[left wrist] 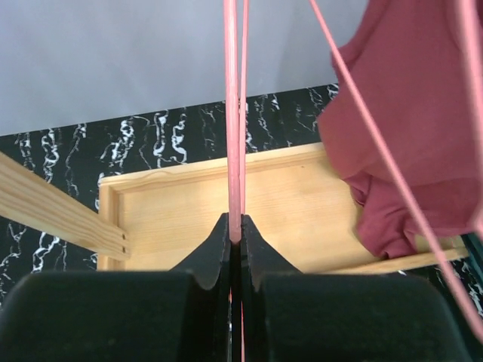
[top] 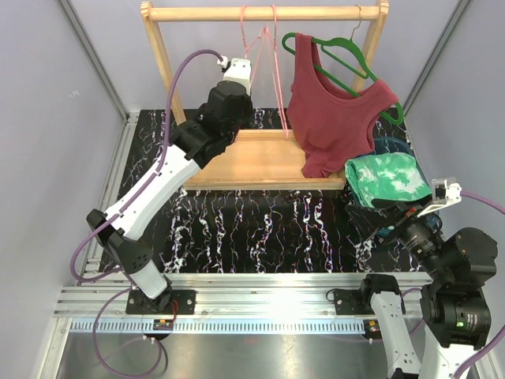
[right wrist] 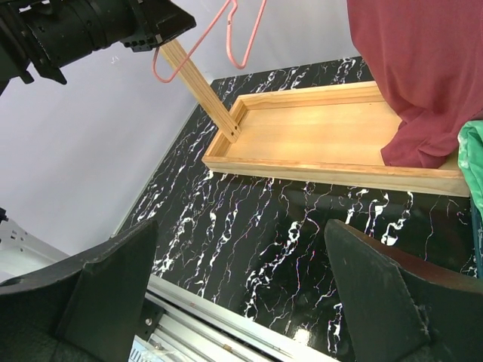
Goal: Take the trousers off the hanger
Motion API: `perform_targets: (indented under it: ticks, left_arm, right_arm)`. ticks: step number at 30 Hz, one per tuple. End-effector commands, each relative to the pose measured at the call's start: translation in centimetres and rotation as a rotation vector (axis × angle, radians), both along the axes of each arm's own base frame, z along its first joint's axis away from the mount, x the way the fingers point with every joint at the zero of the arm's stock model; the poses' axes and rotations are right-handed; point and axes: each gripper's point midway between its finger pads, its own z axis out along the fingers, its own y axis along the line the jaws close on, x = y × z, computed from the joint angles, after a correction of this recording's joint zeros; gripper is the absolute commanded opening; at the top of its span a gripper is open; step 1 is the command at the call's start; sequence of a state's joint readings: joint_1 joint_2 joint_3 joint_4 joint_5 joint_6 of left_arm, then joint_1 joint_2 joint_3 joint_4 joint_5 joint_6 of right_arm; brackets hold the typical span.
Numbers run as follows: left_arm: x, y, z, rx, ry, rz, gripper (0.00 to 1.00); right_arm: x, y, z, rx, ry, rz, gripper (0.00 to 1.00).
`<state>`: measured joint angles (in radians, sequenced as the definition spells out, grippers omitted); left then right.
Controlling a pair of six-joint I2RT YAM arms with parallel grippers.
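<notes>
An empty pink wire hanger point(top: 274, 71) hangs from the wooden rail point(top: 197, 13). My left gripper point(top: 249, 57) is shut on a pink wire of this hanger point(left wrist: 232, 113), the jaws pinched together round it point(left wrist: 235, 228). The green-and-white tie-dye trousers point(top: 388, 178) lie folded at the table's right side, off the hanger, and their edge shows in the right wrist view point(right wrist: 474, 162). A dark blue basket point(top: 392, 145) peeks out behind them. My right gripper point(top: 384, 219) is open and empty just in front of the tie-dye pair, over the black marbled table point(right wrist: 241, 290).
A dark red tank top point(top: 335, 110) hangs on a green hanger point(top: 347, 54) at the rail's right end. The rack's wooden base tray point(top: 252, 162) sits below. Grey walls close in on both sides. The aluminium frame rail point(top: 260, 288) runs along the near edge.
</notes>
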<state>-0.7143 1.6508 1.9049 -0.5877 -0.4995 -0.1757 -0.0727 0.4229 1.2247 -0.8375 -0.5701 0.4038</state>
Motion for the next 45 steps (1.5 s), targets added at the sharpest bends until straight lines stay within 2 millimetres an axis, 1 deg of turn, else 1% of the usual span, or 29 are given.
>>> perform_targets:
  ticks: [1, 2, 5, 7, 8, 9, 10, 11, 12, 13, 14, 16, 17, 18, 19, 20, 23, 24, 25, 26, 27, 30, 32, 35, 38, 40, 41, 44, 45]
  left_arm:
    - [-0.2, -1.6, 0.9, -0.028, 0.002, -0.04, 0.14]
    - [-0.2, -1.6, 0.8, -0.028, 0.006, -0.033, 0.21]
    - [-0.7, -0.5, 1.1, -0.03, 0.011, 0.007, 0.36]
    - [-1.6, 0.5, 1.4, -0.038, 0.014, 0.023, 0.46]
    - [-1.9, 0.8, 1.4, -0.042, 0.016, 0.024, 0.62]
    - [-2.4, 1.1, 1.5, -0.053, 0.014, 0.022, 0.69]
    - [-3.4, 2.0, 1.5, -0.07, 0.016, 0.026, 0.76]
    - [-4.0, 2.5, 1.6, -0.088, 0.009, 0.032, 0.89]
    - [-4.7, 3.1, 1.7, -0.103, 0.004, 0.035, 0.94]
    - [-6.3, 4.4, 3.2, -0.155, -0.026, 0.038, 0.98]
    - [-6.9, 5.0, 1.1, -0.14, 0.005, 0.05, 0.99]
    - [-8.2, 6.6, 0.8, -0.182, -0.004, 0.09, 0.99]
    - [-9.6, 8.2, 0.0, -0.188, -0.001, 0.116, 0.99]
    - [-10.4, 9.2, -0.9, -0.181, 0.016, 0.14, 0.99]
    - [-10.9, 10.6, -1.5, -0.192, 0.02, 0.203, 0.99]
    - [-12.2, 12.4, -3.0, -0.168, 0.041, 0.243, 0.99]
    - [-13.8, 15.3, -5.0, -0.154, 0.055, 0.339, 0.99]
    - [-14.8, 16.6, -6.3, -0.131, 0.071, 0.363, 0.99]
    - [-15.3, 17.6, -6.9, -0.127, 0.07, 0.395, 0.99]
    - [-15.8, 18.3, -7.5, -0.119, 0.072, 0.408, 0.99]
    - [-16.6, 19.1, -8.9, -0.113, 0.073, 0.406, 0.99]
    - [-17.6, 20.3, -10.3, -0.078, 0.069, 0.4, 0.99]
    - [-18.7, 21.0, -10.6, -0.086, 0.074, 0.388, 0.99]
    - [-19.9, 22.6, -11.1, -0.076, 0.046, 0.408, 0.99]
    - [-20.7, 23.2, -11.4, -0.101, 0.022, 0.398, 0.99]
    - [-20.8, 23.1, -11.4, -0.112, -0.002, 0.374, 0.99]
    - [-20.8, 23.2, -11.1, -0.126, -0.018, 0.372, 0.99]
    - [-21.0, 23.9, -10.3, -0.147, -0.058, 0.386, 0.99]
    - [-21.1, 24.0, -10.4, -0.147, -0.061, 0.385, 0.99]
  right_arm:
    - [-0.4, 0.3, 0.6, 0.005, -0.01, 0.019, 1.0]
    - [-0.3, 0.1, 0.3, 0.0, 0.005, 0.009, 0.99]
    - [-0.1, -1.2, 0.4, -0.038, 0.012, -0.073, 1.0]
    - [0.4, -2.8, 0.2, -0.083, 0.016, -0.164, 1.0]
    - [0.3, -3.3, 0.3, -0.098, 0.019, -0.19, 1.0]
    - [0.5, -4.3, 0.2, -0.139, 0.01, -0.236, 1.0]
    - [0.5, -4.6, 0.2, -0.16, 0.005, -0.246, 1.0]
    - [0.5, -4.9, -0.1, -0.183, 0.014, -0.257, 0.99]
    - [0.6, -5.6, -0.3, -0.225, 0.015, -0.284, 0.99]
    - [0.6, -5.9, -0.6, -0.247, 0.022, -0.29, 0.99]
    - [0.7, -6.3, -1.1, -0.267, 0.045, -0.302, 1.0]
    - [0.7, -7.1, -1.5, -0.307, 0.055, -0.325, 0.99]
    - [0.6, -7.2, -1.7, -0.319, 0.059, -0.324, 0.99]
    - [0.6, -7.5, -1.9, -0.335, 0.059, -0.331, 0.99]
    - [0.6, -7.7, -2.0, -0.341, 0.06, -0.338, 0.99]
    - [0.7, -8.0, -2.2, -0.346, 0.064, -0.352, 0.99]
    - [1.0, -8.0, -2.7, -0.353, 0.075, -0.351, 1.0]
    - [1.1, -8.0, -2.9, -0.353, 0.084, -0.353, 1.0]
    - [1.3, -8.0, -3.1, -0.352, 0.089, -0.355, 0.99]
    - [1.6, -8.0, -3.6, -0.355, 0.104, -0.352, 0.99]
    - [1.8, -8.1, -3.9, -0.361, 0.115, -0.357, 0.99]
    - [2.3, -8.2, -4.5, -0.361, 0.114, -0.364, 0.99]
    - [2.7, -8.1, -4.8, -0.362, 0.114, -0.362, 0.99]
    - [3.3, -8.1, -5.1, -0.373, 0.12, -0.361, 1.0]
    - [3.9, -8.5, -5.1, -0.384, 0.116, -0.383, 0.99]
    - [4.3, -8.8, -5.0, -0.388, 0.113, -0.4, 1.0]
    - [4.8, -8.8, -5.1, -0.389, 0.114, -0.399, 1.0]
    - [5.7, -8.5, -5.2, -0.384, 0.122, -0.39, 0.99]
    - [5.8, -8.5, -5.2, -0.379, 0.124, -0.392, 0.99]
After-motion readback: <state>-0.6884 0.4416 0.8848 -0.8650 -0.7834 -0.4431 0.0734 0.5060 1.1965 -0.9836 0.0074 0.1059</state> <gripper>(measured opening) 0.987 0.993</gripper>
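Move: Holding the emptied pink hanger, the left hand has the spot of wooden rail under its hook some 3 cm ahead, 2 cm to its left and 13 cm above. The other pink hanger hangs about 6 cm to this hand's right and 2 cm ahead, its middle 2 cm lower; the red top lies 19 cm right, 2 cm ahead and 8 cm below. From the right hand, that rail spot is roughly 31 cm ahead, 26 cm left and 12 cm above. Opening from nearly shut to wide, the left fingers let go of the pink hanger while the hand sinks a couple of centimetres; then the hand sweeps away from the rack, about 24 cm left and 21 cm back, dropping 12 cm in all and turning some 20 degrees counter-clockwise. The open, empty right hand shifts right and down, then slightly forward, turning clockwise and rolling left side down. ##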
